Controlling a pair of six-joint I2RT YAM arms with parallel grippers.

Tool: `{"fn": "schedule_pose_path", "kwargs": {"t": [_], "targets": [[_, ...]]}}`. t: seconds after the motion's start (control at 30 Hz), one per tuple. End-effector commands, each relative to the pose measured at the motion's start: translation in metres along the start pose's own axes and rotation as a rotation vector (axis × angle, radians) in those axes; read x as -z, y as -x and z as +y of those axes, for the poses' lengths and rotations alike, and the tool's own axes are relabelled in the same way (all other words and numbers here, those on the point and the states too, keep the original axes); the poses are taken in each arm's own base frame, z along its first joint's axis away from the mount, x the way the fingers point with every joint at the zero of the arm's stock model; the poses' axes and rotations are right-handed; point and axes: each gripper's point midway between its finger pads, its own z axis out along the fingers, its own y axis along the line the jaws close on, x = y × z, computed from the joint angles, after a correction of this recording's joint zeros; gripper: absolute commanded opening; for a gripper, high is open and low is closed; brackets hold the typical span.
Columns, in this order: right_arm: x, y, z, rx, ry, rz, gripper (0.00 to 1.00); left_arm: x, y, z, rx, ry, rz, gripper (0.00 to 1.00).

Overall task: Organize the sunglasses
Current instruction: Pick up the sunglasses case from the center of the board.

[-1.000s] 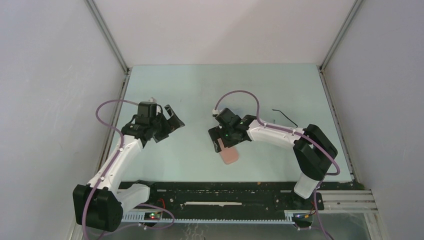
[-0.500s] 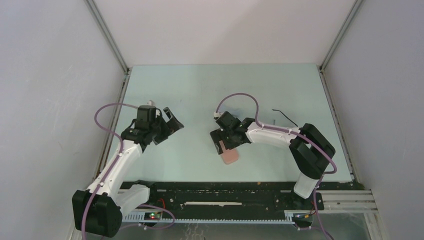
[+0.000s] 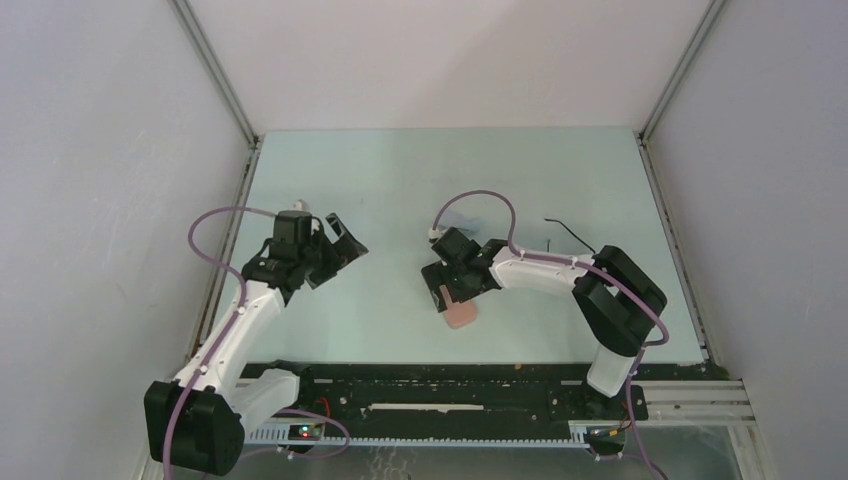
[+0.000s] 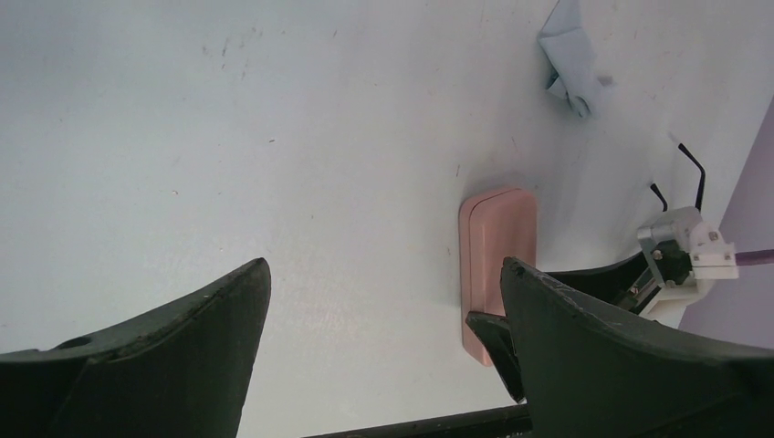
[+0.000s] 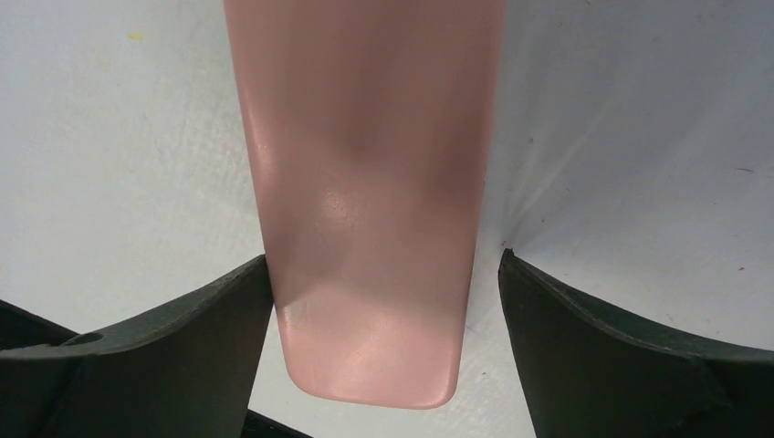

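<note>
The sunglasses (image 3: 570, 232) are a thin black pair lying on the table at the right, behind my right arm; part of their frame (image 4: 695, 173) shows in the left wrist view. A salmon-pink case (image 3: 462, 315) lies near the table's front centre. My right gripper (image 3: 453, 293) is open and straddles the case's near end. Its left finger sits right against the case's edge, while the right finger stands apart from it. My left gripper (image 3: 345, 252) hangs open to the left of the case (image 4: 497, 246) with nothing between its fingers (image 4: 228, 301).
A small grey-blue cloth (image 4: 568, 55) lies crumpled behind the case, faintly seen as cloth (image 3: 465, 215) from above. A black rail (image 3: 440, 385) runs along the near table edge. Grey walls close in the left, right and back sides.
The right gripper has slid a little toward the near edge, further over the case. The left arm drew back slightly a second ago and has stayed still since.
</note>
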Motion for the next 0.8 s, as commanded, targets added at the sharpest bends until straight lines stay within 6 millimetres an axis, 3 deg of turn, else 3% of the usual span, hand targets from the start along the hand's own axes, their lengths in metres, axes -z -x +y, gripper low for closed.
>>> {"fn": "schedule_pose_path", "kwargs": {"t": [0.0, 0.17, 0.43, 0.63, 0.77], "targets": [[-0.006, 0.004, 0.002, -0.007, -0.002, -0.022, 0.99, 0.001, 0.007, -0.001, 0.018, -0.016, -0.049, 1.00], [-0.006, 0.005, 0.004, -0.007, -0.001, -0.030, 0.89, 0.002, 0.007, 0.000, 0.016, -0.015, -0.054, 0.99], [0.007, 0.013, 0.008, -0.039, 0.046, -0.049, 0.56, 0.002, 0.006, 0.001, 0.018, -0.017, -0.056, 0.99], [0.056, 0.046, 0.031, -0.160, 0.385, -0.128, 0.41, 0.008, 0.010, -0.012, -0.022, -0.089, -0.071, 1.00], [0.096, 0.069, 0.029, -0.291, 0.649, -0.197, 0.37, 0.010, -0.008, -0.044, -0.065, -0.262, 0.061, 1.00]]}}
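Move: The sunglasses case lies lengthwise between the right hand's open fingers, its middle about 3 cm ahead of the hand, 1 cm to its left and roughly 1 cm lower. The cloth is some 15 cm ahead and 2 cm to the right of that hand, and the sunglasses about 8 cm ahead and 22 cm to the right, both about 3 cm lower. From the left hand, the case is some 20 cm to the right, 2 cm back and 12 cm below. The pink case is pinched across its width, nearer its base-side end, as the right hand settles a last half centimetre and closes its fingers onto both long sides. Keeping that hold, the hand then goes up with gathering speed, about 4.5 cm, its left side rolling upward by some 20 degrees and tipping slightly. ##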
